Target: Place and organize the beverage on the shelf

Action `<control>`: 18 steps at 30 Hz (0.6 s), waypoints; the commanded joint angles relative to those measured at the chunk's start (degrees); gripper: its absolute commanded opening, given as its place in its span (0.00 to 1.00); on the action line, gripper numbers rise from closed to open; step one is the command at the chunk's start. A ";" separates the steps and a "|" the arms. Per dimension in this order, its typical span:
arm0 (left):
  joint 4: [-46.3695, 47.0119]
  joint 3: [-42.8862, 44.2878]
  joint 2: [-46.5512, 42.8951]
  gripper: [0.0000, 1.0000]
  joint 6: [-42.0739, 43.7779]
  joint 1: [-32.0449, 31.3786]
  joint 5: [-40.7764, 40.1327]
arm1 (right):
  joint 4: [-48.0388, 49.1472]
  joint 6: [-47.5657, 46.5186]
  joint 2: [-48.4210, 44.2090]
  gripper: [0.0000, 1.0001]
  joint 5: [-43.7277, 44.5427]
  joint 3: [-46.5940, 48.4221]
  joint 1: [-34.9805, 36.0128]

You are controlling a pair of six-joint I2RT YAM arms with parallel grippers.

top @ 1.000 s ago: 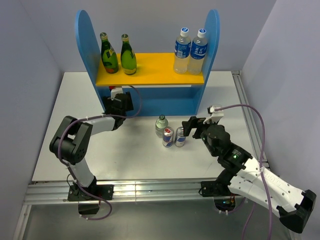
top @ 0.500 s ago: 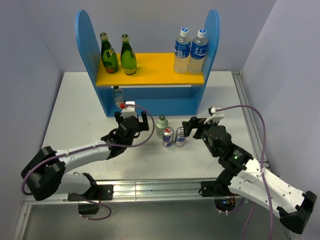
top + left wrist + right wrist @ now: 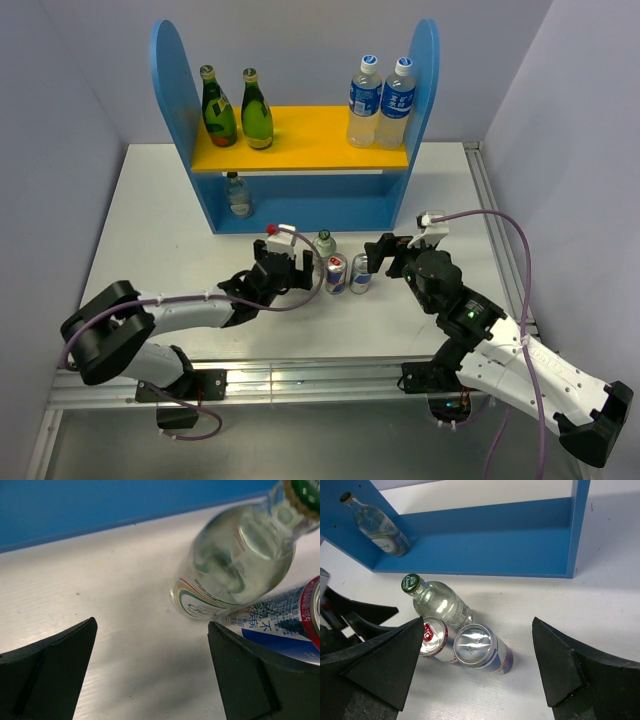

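Observation:
The blue shelf (image 3: 300, 205) carries two dark green bottles (image 3: 219, 108) on the left of its yellow-orange board. A short clear bottle (image 3: 237, 194) stands on its lower level, also in the right wrist view (image 3: 377, 530). On the table in front stand another short clear bottle (image 3: 323, 250) and two slim cans (image 3: 336, 273) (image 3: 361, 272). My left gripper (image 3: 285, 264) is open just left of that bottle (image 3: 235, 570), nothing between its fingers (image 3: 50, 670). My right gripper (image 3: 385, 250) is open above and right of the cans (image 3: 480, 647), holding nothing.
Two taller clear bottles with blue labels (image 3: 381, 103) stand on the right of the upper board. The shelf's side panels (image 3: 168, 80) rise high at each end. A metal rail (image 3: 495, 230) runs along the table's right edge.
My left arm has drawn back from the shelf's lower level, leaving the short clear bottle there, and swung right toward the bottle on the table. The right arm has not moved.

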 commanded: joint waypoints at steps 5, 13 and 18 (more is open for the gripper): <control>4.23 5.76 5.85 0.99 -0.87 -3.23 2.00 | 1.29 0.46 -0.81 0.95 1.25 -0.16 0.34; 6.16 10.67 12.44 0.99 -0.26 -4.38 0.34 | 1.38 0.46 -0.72 0.95 0.81 -0.16 0.34; 6.69 14.37 16.40 0.99 0.62 -4.38 -2.48 | 1.38 0.46 -0.46 0.95 0.46 -0.08 0.34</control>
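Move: The clear glass bottle stands about 8 cm to the left gripper's right and 4 cm ahead, its middle about 1 cm below the hand point. The red-topped can is some 12 cm to the right and 1 cm back, the silver-topped can about 17 cm to the right and 1 cm back, both middles about 4 cm lower than the hand. From the right gripper the bottle lies about 15 cm left, 7 cm ahead and 13 cm below. Bring the left gripper about 6 cm to the right with the fingers kept wide open, sinking slightly at the start and edging forward only at the end, so that they come to straddle the clear bottle. Run the right-hand finger in between bottle and red-topped can, pushing along that can; hold the wrist nearly steady. ##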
